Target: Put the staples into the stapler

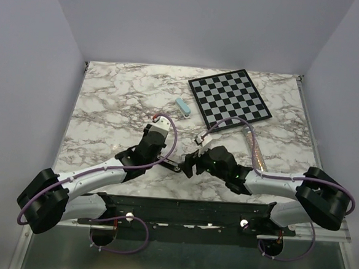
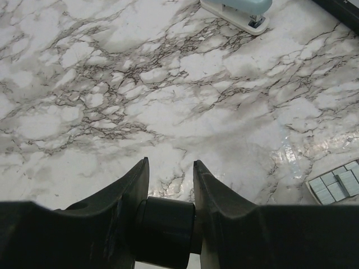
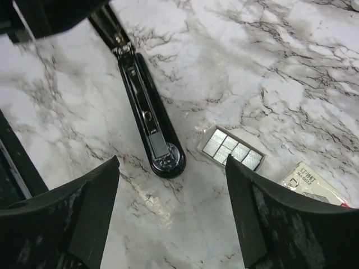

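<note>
The black stapler [image 3: 147, 106] lies opened flat on the marble, its metal channel facing up. A short silver-grey strip of staples [image 3: 157, 147] sits in that channel near the rounded front end. My right gripper [image 3: 173, 161] hovers open just in front of that end, with nothing between its fingers. My left gripper [image 2: 170, 163] is shut on a black rounded part of the stapler [image 2: 165, 230]. In the top view the left gripper [image 1: 165, 162] and right gripper [image 1: 189, 166] nearly meet over the stapler [image 1: 173, 166].
A small cream box of staple strips [image 3: 233, 148] lies right of the stapler's tip, with a printed packet [image 3: 314, 184] beyond it. A light blue stapler [image 1: 182, 107], a checkerboard [image 1: 229, 98] and a clear tube [image 1: 254, 149] lie farther back.
</note>
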`<state>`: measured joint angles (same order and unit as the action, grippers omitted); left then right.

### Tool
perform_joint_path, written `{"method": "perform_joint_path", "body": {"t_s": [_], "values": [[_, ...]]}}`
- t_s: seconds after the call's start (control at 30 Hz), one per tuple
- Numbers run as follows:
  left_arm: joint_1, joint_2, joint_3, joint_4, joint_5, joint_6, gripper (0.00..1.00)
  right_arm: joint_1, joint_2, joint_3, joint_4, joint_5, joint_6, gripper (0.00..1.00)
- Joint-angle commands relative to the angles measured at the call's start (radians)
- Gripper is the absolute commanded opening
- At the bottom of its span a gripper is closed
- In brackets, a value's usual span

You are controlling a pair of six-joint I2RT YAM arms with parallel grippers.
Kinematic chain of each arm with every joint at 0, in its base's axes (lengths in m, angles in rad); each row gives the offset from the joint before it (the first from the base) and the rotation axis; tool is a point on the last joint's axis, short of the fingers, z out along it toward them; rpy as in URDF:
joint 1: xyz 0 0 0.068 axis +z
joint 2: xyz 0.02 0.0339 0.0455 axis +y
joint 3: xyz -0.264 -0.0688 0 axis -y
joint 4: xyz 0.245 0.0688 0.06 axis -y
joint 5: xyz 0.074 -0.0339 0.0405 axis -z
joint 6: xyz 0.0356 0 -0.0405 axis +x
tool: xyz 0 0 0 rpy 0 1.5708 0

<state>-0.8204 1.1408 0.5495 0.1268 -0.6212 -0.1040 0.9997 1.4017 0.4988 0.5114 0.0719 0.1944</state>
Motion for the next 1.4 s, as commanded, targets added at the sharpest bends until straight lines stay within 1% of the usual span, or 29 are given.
{"method": "perform_joint_path", "body": {"t_s": [0.0,0.1,0.17,0.23,0.37,0.5,0.53,0.6,0.63,0.73,0.8,0.93,1.07,1.2,1.27,1.37], "values": [[-0.008,0.000,0.039,-0.056,-0.037,-0.069,0.01,-0.068,-0.064,-0.035,-0.002,-0.122,0.244,0.86],[-0.023,0.023,0.058,-0.094,-0.051,-0.117,0.01,-0.102,-0.067,-0.043,-0.007,-0.184,0.351,0.86],[-0.036,0.046,0.070,-0.114,-0.077,-0.152,0.01,-0.115,-0.049,-0.042,-0.004,-0.217,0.391,0.85],[-0.042,0.059,0.093,-0.156,-0.087,-0.193,0.00,-0.124,-0.003,-0.029,0.009,-0.270,0.425,0.81],[-0.049,0.105,0.127,-0.222,-0.109,-0.308,0.00,-0.159,0.066,-0.017,0.033,-0.343,0.462,0.78],[-0.063,0.142,0.144,-0.274,-0.126,-0.365,0.00,-0.219,0.126,-0.046,0.183,-0.426,0.531,0.76],[-0.068,0.148,0.151,-0.282,-0.129,-0.376,0.00,-0.239,0.144,-0.048,0.205,-0.466,0.537,0.73],[-0.086,0.168,0.161,-0.311,-0.141,-0.398,0.00,-0.254,0.186,-0.048,0.257,-0.489,0.566,0.70],[-0.092,0.174,0.177,-0.322,-0.150,-0.402,0.00,-0.263,0.198,-0.048,0.280,-0.510,0.571,0.67],[-0.114,0.204,0.220,-0.410,-0.193,-0.428,0.00,-0.280,0.229,-0.039,0.305,-0.520,0.588,0.63],[-0.123,0.217,0.237,-0.458,-0.206,-0.434,0.00,-0.282,0.235,-0.036,0.300,-0.512,0.599,0.63],[-0.143,0.214,0.251,-0.495,-0.210,-0.442,0.00,-0.286,0.247,-0.037,0.299,-0.503,0.616,0.57],[-0.151,0.176,0.250,-0.529,-0.204,-0.454,0.00,-0.286,0.226,-0.054,0.297,-0.518,0.614,0.55],[-0.151,0.142,0.256,-0.572,-0.236,-0.470,0.00,-0.286,0.212,-0.062,0.276,-0.504,0.594,0.54],[-0.149,0.140,0.283,-0.601,-0.261,-0.473,0.00,-0.286,0.214,-0.062,0.273,-0.521,0.571,0.51],[-0.149,0.151,0.329,-0.676,-0.294,-0.479,0.00,-0.286,0.203,-0.068,0.262,-0.523,0.556,0.51]]}}
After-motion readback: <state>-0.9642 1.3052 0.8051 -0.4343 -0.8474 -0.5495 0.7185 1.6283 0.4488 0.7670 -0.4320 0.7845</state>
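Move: The right hand, empty and wide open, has the front end of the black stapler about 3 cm to its left, level fore and aft, and some 5 cm below. The staple tray lies about 5 cm straight ahead of that hand, the staple box about 6 cm ahead and 7 cm to its right, both on the table. From the left hand, which already grips the stapler's opened cover, the front end is some 8 cm back, 8 cm right and 10 cm below. The left fingers keep their grip on the opened cover, drawing it back about 3 cm and slightly down while the hand turns a little counter-clockwise. The right hand first lifts slightly, then sinks to end about 3 cm lower over the stapler's front end, rolling some 40 degrees about its pointing direction, left side up, as its fingers partly close; no touch by them can be seen. ##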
